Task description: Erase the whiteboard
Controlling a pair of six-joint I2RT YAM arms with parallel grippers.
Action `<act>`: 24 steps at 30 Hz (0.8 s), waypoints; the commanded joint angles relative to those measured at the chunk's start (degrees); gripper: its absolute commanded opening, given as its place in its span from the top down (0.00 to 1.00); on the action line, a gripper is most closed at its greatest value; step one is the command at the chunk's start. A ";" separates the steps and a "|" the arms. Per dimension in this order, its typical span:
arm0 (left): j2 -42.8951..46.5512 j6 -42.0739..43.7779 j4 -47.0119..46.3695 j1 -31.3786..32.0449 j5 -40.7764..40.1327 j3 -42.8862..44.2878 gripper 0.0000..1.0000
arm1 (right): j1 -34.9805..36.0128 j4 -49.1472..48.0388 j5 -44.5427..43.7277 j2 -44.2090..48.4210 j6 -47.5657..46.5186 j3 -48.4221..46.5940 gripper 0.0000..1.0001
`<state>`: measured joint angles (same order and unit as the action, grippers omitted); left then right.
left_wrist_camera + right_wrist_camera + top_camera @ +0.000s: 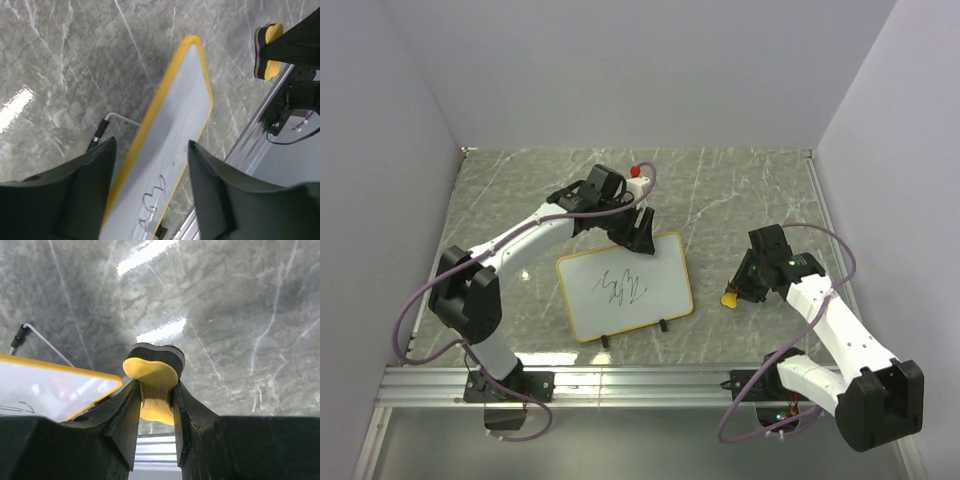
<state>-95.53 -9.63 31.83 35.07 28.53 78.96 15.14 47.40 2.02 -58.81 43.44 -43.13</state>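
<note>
The whiteboard (625, 285) stands propped in the middle of the table, yellow-framed, with a dark scribble (623, 288) on its face. My left gripper (638, 232) is at its far edge. In the left wrist view the two fingers stand wide apart, open, with the whiteboard (170, 150) showing between them. My right gripper (740, 290) is to the right of the board, apart from it, shut on the small yellow eraser (729, 298). The right wrist view shows the eraser (152, 372) pinched at its waist, black felt side away from me, and the board's corner (50, 385) at left.
The board's wire stand (107, 122) sticks out behind it. A metal rail (650, 380) runs along the near table edge. White walls close in the marble table at the back and both sides. The right arm and eraser (270, 50) show past the board.
</note>
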 commanded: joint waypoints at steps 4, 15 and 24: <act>-0.54 -0.83 -1.33 1.67 0.38 -0.55 0.43 | -0.28 1.21 -1.58 2.64 -1.86 1.65 1.00; -1.07 -0.40 -0.28 1.67 -2.25 -4.16 0.95 | -0.37 0.33 -1.14 3.52 -2.92 1.12 1.00; 3.41 -0.65 -1.33 1.49 -8.75 -9.69 1.00 | -0.37 -0.20 -0.62 6.33 -2.13 1.12 1.00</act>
<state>-93.86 -14.28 25.74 36.16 27.94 72.82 14.96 48.05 1.76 -53.71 41.23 -41.54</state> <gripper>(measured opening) 0.068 0.359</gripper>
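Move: The whiteboard's raised far edge runs slantwise between the left hand's open fingers, about 1 cm ahead of the hand point and 1 cm below it; the board's middle lies some 6 cm back, 3 cm left and 8 cm lower. The eraser is roughly 10 cm back, 20 cm right and 8 cm lower. From the right hand, which already holds the eraser, the board's middle is about 24 cm left, 1 cm ahead and 1 cm below. Bring the left gripper down about 1.5 cm over the whiteboard's far edge while closing the fingers from well open to nearly shut, so they pinch the edge, one finger on the writing face and one behind; then ease back about 1 cm, keeping hold. Let the right hand keep the eraser pinched, drawing back about 1 cm and finally lifting slightly. ##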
